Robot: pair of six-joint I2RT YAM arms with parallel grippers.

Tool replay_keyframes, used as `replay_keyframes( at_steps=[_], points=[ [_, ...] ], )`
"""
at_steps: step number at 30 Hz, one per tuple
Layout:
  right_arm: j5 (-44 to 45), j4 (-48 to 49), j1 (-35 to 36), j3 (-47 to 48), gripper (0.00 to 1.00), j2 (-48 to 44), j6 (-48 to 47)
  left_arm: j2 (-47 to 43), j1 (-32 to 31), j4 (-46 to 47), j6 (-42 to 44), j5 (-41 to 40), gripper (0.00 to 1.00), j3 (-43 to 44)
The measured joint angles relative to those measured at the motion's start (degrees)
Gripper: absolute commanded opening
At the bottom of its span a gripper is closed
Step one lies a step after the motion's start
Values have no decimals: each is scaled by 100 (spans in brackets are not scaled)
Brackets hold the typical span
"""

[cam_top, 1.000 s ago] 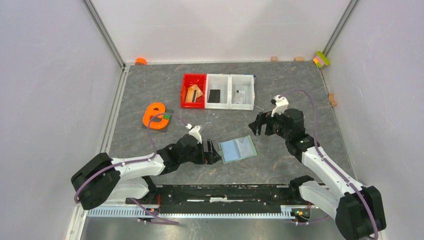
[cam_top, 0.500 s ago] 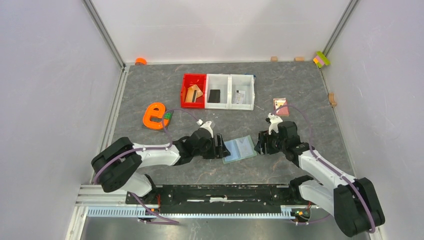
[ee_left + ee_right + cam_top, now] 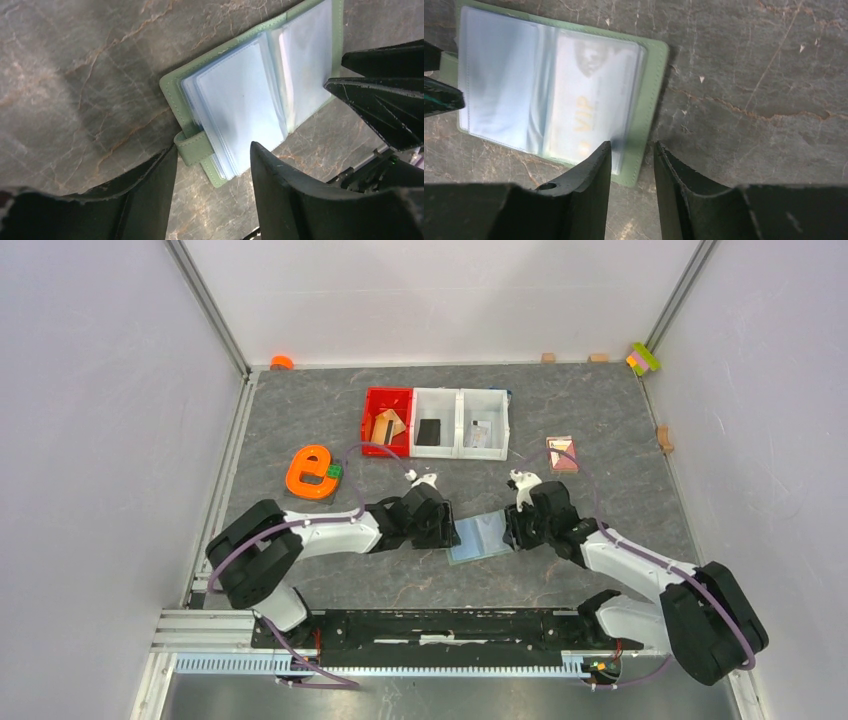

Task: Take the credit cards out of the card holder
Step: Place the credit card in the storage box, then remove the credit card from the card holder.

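Observation:
The sage-green card holder (image 3: 480, 536) lies open on the table between both arms. Its clear pockets (image 3: 240, 100) look pale blue-white. One of the credit cards (image 3: 586, 107), pale with gold "VIP" lettering, sits in the right pocket. My left gripper (image 3: 449, 530) is open, and its jaws straddle the holder's left edge by the small green tab (image 3: 194, 148). My right gripper (image 3: 511, 528) is open with a narrow gap. One finger is over the right pocket's corner and the other is just past the green edge (image 3: 649, 115). In the left wrist view the right fingers (image 3: 385, 80) show beyond the holder.
A red bin (image 3: 371, 422) and two white bins (image 3: 461, 445) stand behind the holder with flat items inside. An orange object (image 3: 309, 472) lies at the left and a pink square item (image 3: 562, 453) at the right. Small blocks (image 3: 643, 358) line the back wall.
Both arms have come in low to the holder, the left from the left and the right down from the back right. Both pairs of jaws have narrowed.

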Motion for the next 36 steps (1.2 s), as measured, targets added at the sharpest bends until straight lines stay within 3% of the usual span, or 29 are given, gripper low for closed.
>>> replay_keyframes(
  at_steps=[8,20,27,36],
  points=[
    [269,192,345,155,44,299,15,509,13,-118,240,-4,41,483],
    [-199,1432,269,-461,30,136,741,610,107,-61,435,101,10,483],
    [-863,1497,275,-595,24,-289,1158,638,109,-13,468,59,3,485],
    [-1884,2090,448,-597,15,-651,1694,667,83,129,468,15,2,483]
  ],
)
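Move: The card holder lies open between the hands. From the left hand, its strapped left edge is about 1 cm ahead and 1 cm to the right, 2 cm below. For the right hand, the right cover's edge is directly between the open fingers, 1 cm below; the holder's middle is about 6 cm to the left. The storage box's right white compartment is roughly 22 cm ahead and 6 cm left of the right hand; the red card pack about 16 cm ahead, 10 cm right. Leftward first along the table, then up and slightly back, the right hand carries the right cover's edge over towards the left hand, some 8 cm left and 6.5 cm up, rolling about 30 degrees so its left side rises, while its fingers draw nearly shut on the cover's near corner. The left hand eases forward, right and down onto the strapped left edge, pinches it and then holds there. ##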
